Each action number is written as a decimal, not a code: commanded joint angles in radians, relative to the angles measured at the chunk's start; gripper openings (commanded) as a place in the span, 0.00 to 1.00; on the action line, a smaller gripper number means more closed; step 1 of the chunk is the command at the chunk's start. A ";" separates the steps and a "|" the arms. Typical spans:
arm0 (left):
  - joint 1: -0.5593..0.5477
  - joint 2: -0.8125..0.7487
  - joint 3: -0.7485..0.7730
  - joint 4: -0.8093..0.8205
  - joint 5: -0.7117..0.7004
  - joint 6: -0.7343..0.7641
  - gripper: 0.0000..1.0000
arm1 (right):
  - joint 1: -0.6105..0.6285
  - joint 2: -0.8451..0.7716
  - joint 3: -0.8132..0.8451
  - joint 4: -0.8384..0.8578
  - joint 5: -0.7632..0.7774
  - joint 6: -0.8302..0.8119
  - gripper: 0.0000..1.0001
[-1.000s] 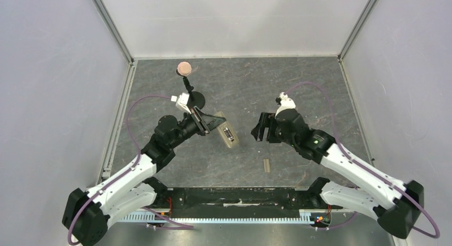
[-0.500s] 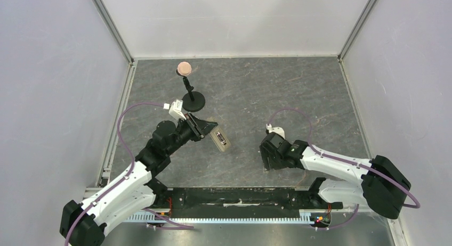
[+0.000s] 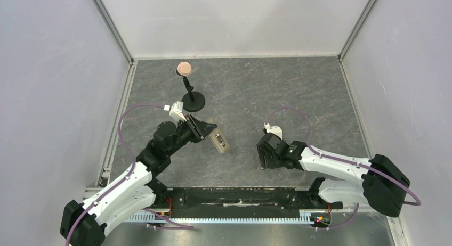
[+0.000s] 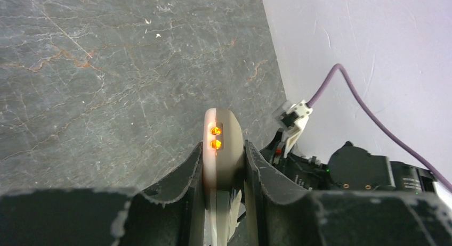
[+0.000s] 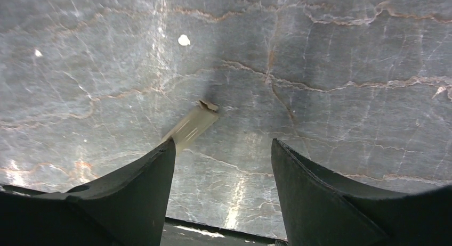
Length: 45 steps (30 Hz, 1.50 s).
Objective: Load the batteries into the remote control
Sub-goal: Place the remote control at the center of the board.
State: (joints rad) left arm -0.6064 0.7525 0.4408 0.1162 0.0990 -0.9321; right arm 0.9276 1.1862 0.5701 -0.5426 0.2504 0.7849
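Note:
My left gripper (image 3: 209, 130) is shut on the remote control (image 3: 220, 140) and holds it above the table, left of centre, with its tan back and a dark recess showing. In the left wrist view the remote control (image 4: 228, 130) stands on edge between the jaws of the left gripper (image 4: 224, 150), with two orange lights (image 4: 216, 137) at its far end. I cannot make out the batteries. My right gripper (image 3: 265, 155) hangs open, low over the table near the front. A small flat beige cover piece (image 5: 193, 124) lies just beyond the left fingertip of the right gripper (image 5: 221, 146), with nothing between the fingers.
A black stand with a round base (image 3: 193, 101) and a pinkish disc on top (image 3: 184, 68) stands at the back left. White walls enclose the grey stone-patterned table on three sides. A black rail (image 3: 234, 195) runs along the near edge. A white speck (image 5: 183, 40) lies on the table.
My right arm swung from the table's middle toward the near edge and dropped over the beige cover piece, its jaws narrowing a little. My left arm drew the remote slightly toward the front and left.

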 commanded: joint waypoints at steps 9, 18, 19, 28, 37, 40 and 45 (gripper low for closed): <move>0.005 -0.012 -0.273 0.420 -0.138 -0.133 0.02 | 0.006 -0.007 0.088 0.034 0.114 0.131 0.70; 0.005 0.010 -0.316 0.452 -0.175 -0.135 0.02 | 0.006 0.025 0.093 0.038 0.085 0.139 0.67; 0.005 0.011 -0.320 0.446 -0.177 -0.141 0.02 | 0.006 0.024 0.092 0.034 0.085 0.131 0.66; -0.029 0.085 -0.428 0.593 -0.343 -0.191 0.02 | 0.000 0.014 0.114 0.007 0.116 0.072 0.65; -0.108 0.224 -0.388 0.655 -0.640 -0.161 0.13 | -0.002 0.036 0.128 0.025 0.099 0.075 0.65; -0.114 0.309 -0.394 0.703 -0.662 -0.214 0.18 | -0.006 0.035 0.134 0.025 0.098 0.062 0.65; -0.125 0.369 -0.389 0.701 -0.714 -0.260 0.23 | -0.022 0.023 0.132 0.026 0.091 0.051 0.65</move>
State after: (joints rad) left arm -0.7219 1.0901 0.0284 0.7647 -0.4969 -1.1416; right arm 0.9180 1.2205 0.6651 -0.5316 0.3332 0.8520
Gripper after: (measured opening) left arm 0.321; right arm 0.654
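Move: The left hand grips the remote; the bare table it is heading for is almost straight below, some 19 cm down, 1 cm ahead and 2 cm left. The red owl toy stands about 13 cm ahead and 9 cm left, the black stand's base about 25 cm ahead and 9 cm left, both some 19 cm down. From the right hand the battery cover lies about 2 cm ahead, 3 cm left and 2 cm below. Left lowers the held remote about 13 cm tableward and left, turning 30 degrees counter-clockwise; right edges forward and up. ##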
